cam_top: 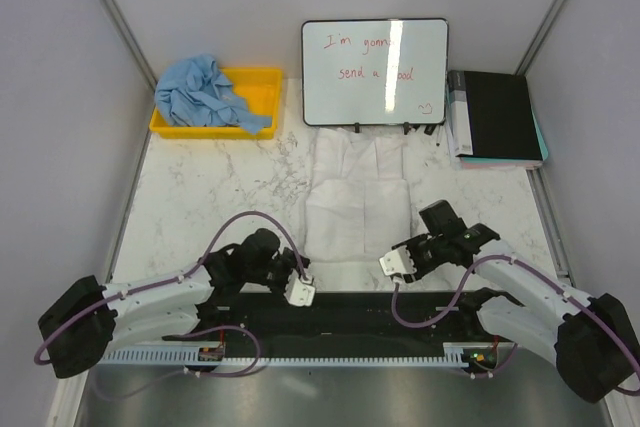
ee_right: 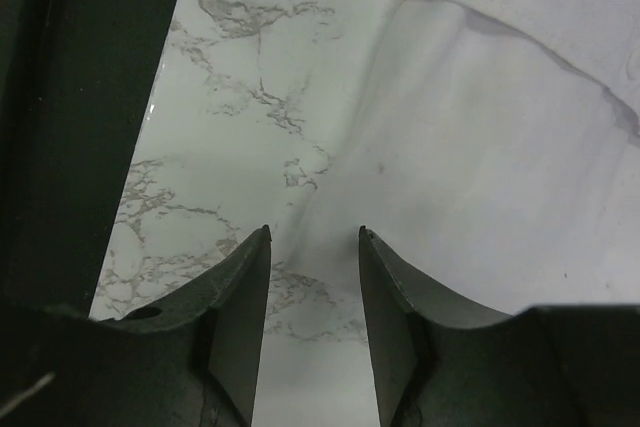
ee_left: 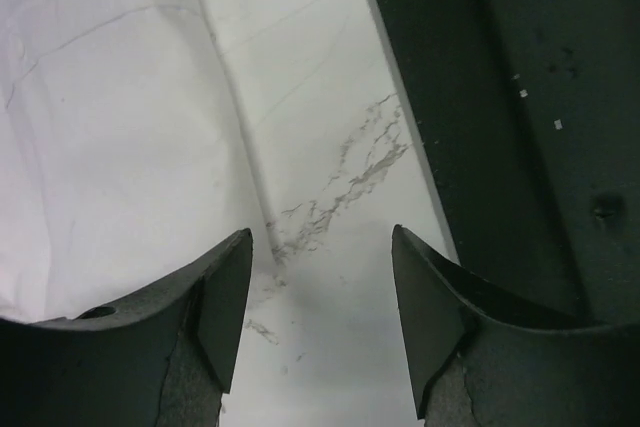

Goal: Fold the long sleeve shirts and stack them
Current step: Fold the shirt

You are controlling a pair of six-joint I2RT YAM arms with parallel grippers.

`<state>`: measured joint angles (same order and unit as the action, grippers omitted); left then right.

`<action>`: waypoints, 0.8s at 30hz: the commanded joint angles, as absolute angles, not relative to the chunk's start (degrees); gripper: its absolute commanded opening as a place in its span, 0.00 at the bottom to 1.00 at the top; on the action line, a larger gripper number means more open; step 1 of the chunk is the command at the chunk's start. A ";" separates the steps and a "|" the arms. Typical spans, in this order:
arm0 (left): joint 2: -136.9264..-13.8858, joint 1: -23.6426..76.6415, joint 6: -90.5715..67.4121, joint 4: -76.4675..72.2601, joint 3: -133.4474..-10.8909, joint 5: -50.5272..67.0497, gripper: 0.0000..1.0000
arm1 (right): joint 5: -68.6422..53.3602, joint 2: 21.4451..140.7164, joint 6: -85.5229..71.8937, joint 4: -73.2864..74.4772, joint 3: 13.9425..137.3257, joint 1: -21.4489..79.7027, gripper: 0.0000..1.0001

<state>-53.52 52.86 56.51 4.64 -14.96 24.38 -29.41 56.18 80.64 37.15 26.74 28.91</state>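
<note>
The white long sleeve shirt lies flat in a folded rectangle on the marble table, in front of the whiteboard. The light blue long sleeve shirt sits crumpled in the yellow bin at the back left. My left gripper hovers low by the white shirt's near left corner. In the left wrist view it is open over bare marble, with the white shirt up and to the left. My right gripper is at the near right corner, open, with the shirt's edge just past its fingertips.
A whiteboard with red writing stands at the back centre. A black binder lies at the back right. A black strip runs along the table's near edge between the arm bases. Grey walls close in both sides.
</note>
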 commanded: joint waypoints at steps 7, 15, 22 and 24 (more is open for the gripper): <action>-60.20 54.84 61.70 -11.24 -13.62 18.28 0.64 | -22.24 61.61 79.54 25.49 23.91 33.22 0.42; -68.19 55.46 60.91 -15.91 -14.94 13.10 0.55 | -19.34 60.91 76.82 22.41 22.14 34.28 0.23; -67.78 55.46 60.21 -11.54 -17.40 11.69 0.03 | -19.33 59.07 74.80 23.37 22.94 34.28 0.00; -65.32 55.46 59.94 -7.05 -19.24 13.96 0.02 | -20.65 57.66 74.27 27.91 25.12 34.28 0.00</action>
<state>-69.21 55.31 59.77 -13.82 -15.73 12.97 -20.53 60.07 76.38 23.05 22.87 34.02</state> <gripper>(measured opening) 0.041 0.018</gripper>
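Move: The shirt's near-left corner lies about 4 cm ahead of the left hand, 2 cm to its right and 1 cm below; its near-right corner is about 2 cm ahead of the right hand, 1 cm to its left and 2 cm below. The folded shirt's middle is some 12 cm ahead and 12 cm right of the left hand. The table's front edge runs roughly 4 cm behind the left hand and 5 cm behind the right. The shirt's two near corners are taken at once: the left hand slides forward about 5 cm and slightly right, sinking 1 cm, while the right goes forward and down some 2 cm each. Each straddles the hem low over the table, then its fingers close fully and pinch the cloth; the left shuts only late, the right more gradually. ##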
